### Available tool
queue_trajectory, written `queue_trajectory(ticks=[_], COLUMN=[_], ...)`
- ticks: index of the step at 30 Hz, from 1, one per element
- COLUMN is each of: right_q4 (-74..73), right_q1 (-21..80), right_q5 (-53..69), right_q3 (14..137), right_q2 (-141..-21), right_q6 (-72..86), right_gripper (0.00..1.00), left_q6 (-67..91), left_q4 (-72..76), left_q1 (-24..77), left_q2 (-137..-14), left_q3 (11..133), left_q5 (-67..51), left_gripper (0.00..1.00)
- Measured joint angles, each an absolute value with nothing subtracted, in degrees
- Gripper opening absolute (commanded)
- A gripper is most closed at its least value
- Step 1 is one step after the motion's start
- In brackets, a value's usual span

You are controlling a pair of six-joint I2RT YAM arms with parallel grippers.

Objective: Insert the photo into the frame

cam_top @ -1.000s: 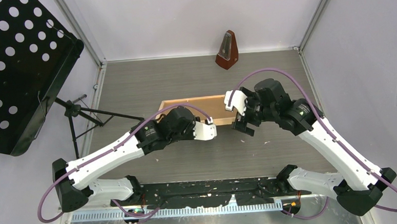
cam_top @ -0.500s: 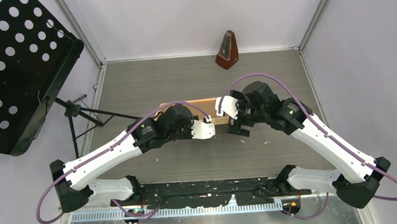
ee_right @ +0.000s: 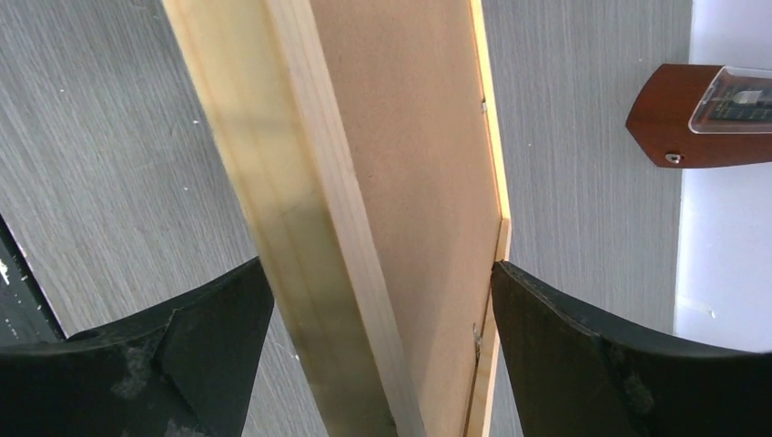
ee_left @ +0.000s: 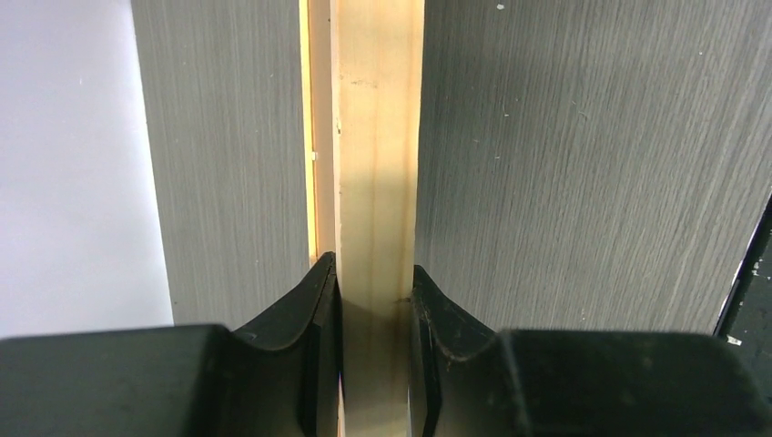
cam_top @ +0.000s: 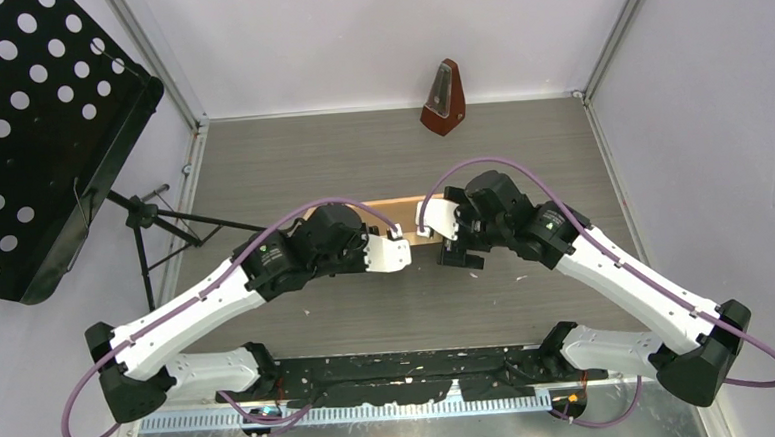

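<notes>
The light wooden frame [cam_top: 410,212] stands tilted up on edge at mid-table, mostly hidden behind both arms. My left gripper [cam_top: 402,240] is shut on its near rail; in the left wrist view the pale rail [ee_left: 378,137] runs straight up from between the gripper's [ee_left: 375,282] black fingers. My right gripper [cam_top: 452,250] is open and straddles the frame's right corner; in the right wrist view its wide jaws [ee_right: 378,266] flank the moulding [ee_right: 273,164] and the brown backing board [ee_right: 419,137] inside it. The photo is out of view.
A brown metronome [cam_top: 444,97] stands at the back wall, also seen as the dark wedge [ee_right: 701,114] in the right wrist view. A black perforated music stand [cam_top: 29,137] and its tripod legs [cam_top: 153,216] fill the left side. White walls close in the table.
The frame has stayed tilted up nearly on edge. The left arm barely moved, and the right gripper lowered over the frame's right corner.
</notes>
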State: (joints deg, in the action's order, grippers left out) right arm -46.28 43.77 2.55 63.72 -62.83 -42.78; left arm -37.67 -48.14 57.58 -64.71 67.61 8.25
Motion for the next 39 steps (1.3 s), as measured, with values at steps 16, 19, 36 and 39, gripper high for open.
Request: queue_trajectory(ticks=[16, 19, 36, 39], right_q4=[-43.3, -44.2, -53.6, -56.8], right_q1=[44.0, 45.1, 44.1, 43.7], right_q5=[2.9, 2.8, 2.3, 3.0], right_q3=[63.6, 63.8, 75.9, 81.4], right_q2=[-63.8, -63.9, -68.1, -71.0], right_q6=[-45.7, -51.9, -43.2, -40.3], right_gripper=[0.17, 0.06, 0.06, 0.06], left_q6=[-37.6, -38.6, -35.9, -34.7], left_q4=[-48.4, -48.2, -42.3, -40.7], left_q1=[56.4, 55.8, 49.5, 45.4], left_q2=[-63.6, -63.5, -58.0, -55.0], left_q3=[68.1, 68.4, 71.2, 72.4], left_q5=[7.0, 7.9, 11.3, 11.0], left_gripper=[0.0, 0.06, 1.0, 1.0])
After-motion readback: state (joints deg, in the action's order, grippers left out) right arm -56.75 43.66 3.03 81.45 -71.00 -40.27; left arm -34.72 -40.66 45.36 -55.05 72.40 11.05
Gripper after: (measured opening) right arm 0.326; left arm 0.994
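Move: From the right hand, the grip spot on the frame's top rail is already between the open fingers, about 1 cm back of the hand point. The metronome stands some 28 cm ahead of that hand, 2 cm left and 15 cm lower. From the left hand, still gripping the rail, the right's grip spot lies roughly 18 cm right, 1 cm ahead and level; the stand's leg tip is about 10 cm ahead, 17 cm left and 18 cm below. Close the right fingers on the frame's top rail until they pinch it, easing about 1 cm forward and left meanwhile, with a brief counter-clockwise wrist turn and back. Only then open the left fingers wide to release the rail and take that hand up about 10 cm, leftward and forward off the frame, turning some 25 degrees so its fingers point less steeply down. Lift the rail about 4 cm with the right. ##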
